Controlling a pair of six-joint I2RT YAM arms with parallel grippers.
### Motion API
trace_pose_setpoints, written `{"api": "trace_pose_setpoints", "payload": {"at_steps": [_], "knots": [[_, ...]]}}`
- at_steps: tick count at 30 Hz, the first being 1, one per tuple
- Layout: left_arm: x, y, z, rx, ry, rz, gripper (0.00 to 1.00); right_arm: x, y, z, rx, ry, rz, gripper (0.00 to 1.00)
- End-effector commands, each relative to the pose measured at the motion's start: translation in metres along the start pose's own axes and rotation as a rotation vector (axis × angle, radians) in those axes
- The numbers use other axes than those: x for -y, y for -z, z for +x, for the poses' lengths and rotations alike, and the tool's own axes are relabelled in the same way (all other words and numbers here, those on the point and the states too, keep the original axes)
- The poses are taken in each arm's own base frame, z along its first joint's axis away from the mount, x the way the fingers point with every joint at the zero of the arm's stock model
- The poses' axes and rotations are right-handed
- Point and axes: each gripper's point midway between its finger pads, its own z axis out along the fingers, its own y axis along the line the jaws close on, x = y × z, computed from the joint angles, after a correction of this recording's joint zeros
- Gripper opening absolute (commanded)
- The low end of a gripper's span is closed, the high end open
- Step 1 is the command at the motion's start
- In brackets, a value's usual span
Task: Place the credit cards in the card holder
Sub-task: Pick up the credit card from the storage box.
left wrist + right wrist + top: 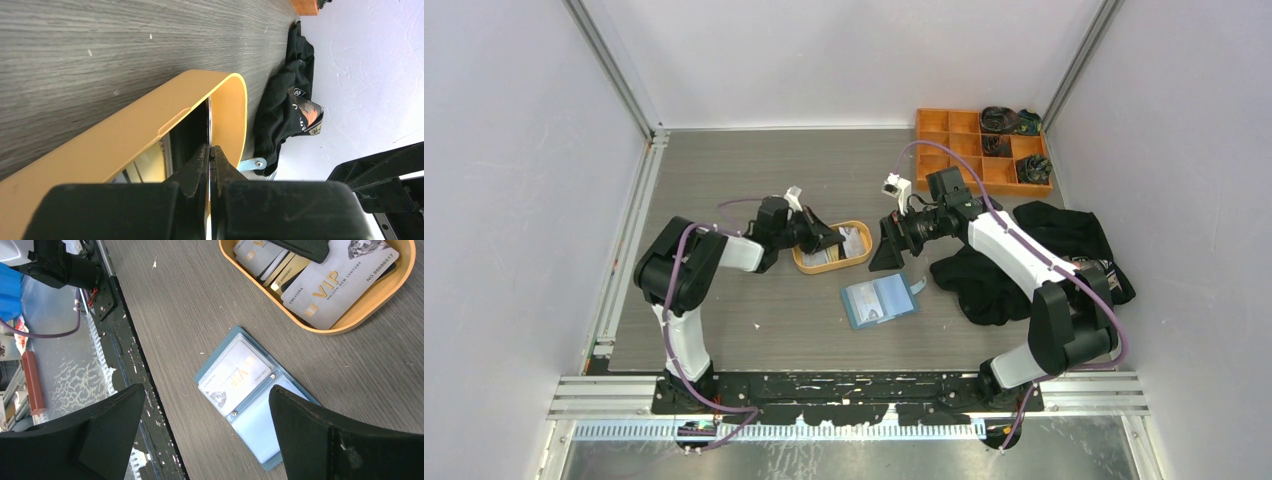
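The blue card holder [880, 300] lies open on the table, with one white VIP card [235, 374] in its left clear pocket. Several credit cards [330, 285] lie in the orange oval tray [799, 265]. My left gripper [829, 240] reaches into that tray and is shut on a thin credit card [209, 117], which shows edge-on between its fingers [197, 165]. My right gripper [207, 388] hangs wide open above the card holder [250, 410], holding nothing.
A black cloth [1024, 260] lies at the right under my right arm. An orange compartment box [979, 150] with dark items stands at the back right. The holder's blue snap tab [252, 164] shows past the tray wall [125, 145].
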Motion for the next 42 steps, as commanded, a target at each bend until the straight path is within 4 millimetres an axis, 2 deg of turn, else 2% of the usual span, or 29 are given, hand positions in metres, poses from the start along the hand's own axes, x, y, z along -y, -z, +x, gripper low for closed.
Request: {"api": "trace_pose_setpoints", "payload": {"at_steps": [1, 13, 19, 26, 31, 35, 42], "knots": [[0.022, 0.012, -0.011, 0.043, -0.051, 0.072, 0.00, -0.006, 0.004, -0.018, 0.038, 0.058, -0.021, 0.99], [0.030, 0.032, -0.011, 0.092, -0.191, 0.102, 0.00, -0.004, 0.002, -0.016, 0.029, 0.066, -0.016, 0.99], [0.036, 0.035, -0.010, 0.109, -0.312, 0.155, 0.00, 0.005, -0.010, -0.013, -0.006, 0.203, 0.043, 1.00], [0.032, 0.038, -0.007, 0.101, -0.445, 0.161, 0.00, 0.028, -0.025, -0.033, -0.011, 0.302, 0.054, 0.99], [0.026, 0.040, -0.009, 0.114, -0.472, 0.207, 0.00, 0.053, -0.047, -0.052, 0.007, 0.318, 0.049, 1.00], [0.023, 0.042, -0.011, 0.116, -0.489, 0.245, 0.00, 0.073, -0.064, -0.067, 0.029, 0.297, 0.046, 0.99], [0.024, 0.046, -0.013, 0.135, -0.509, 0.290, 0.00, 0.092, -0.084, -0.082, 0.021, 0.198, 0.008, 1.00]]}}
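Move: The white credit card, already pinched by its left part in the shut left fingers, has its middle some 3 cm to that hand's right, 1 cm farther out and 1 cm lower. The storage box's middle lies 2 cm to the left hand's left, 1 cm back and 2 cm down; the open card holder is 14 cm back, 9 cm right. From the open right hand, the white card is roughly 8 cm ahead, 5 cm left and 10 cm below. The white card stays clamped in the left fingers as the left hand draws it about 3 cm left and a little back, raising it some 2 cm while the wrist tilts up about 25 degrees. After a pause the right hand, kept wide open, swings some 10 cm forward, sinking about 6 cm and edging left towards the card, turning slightly. ##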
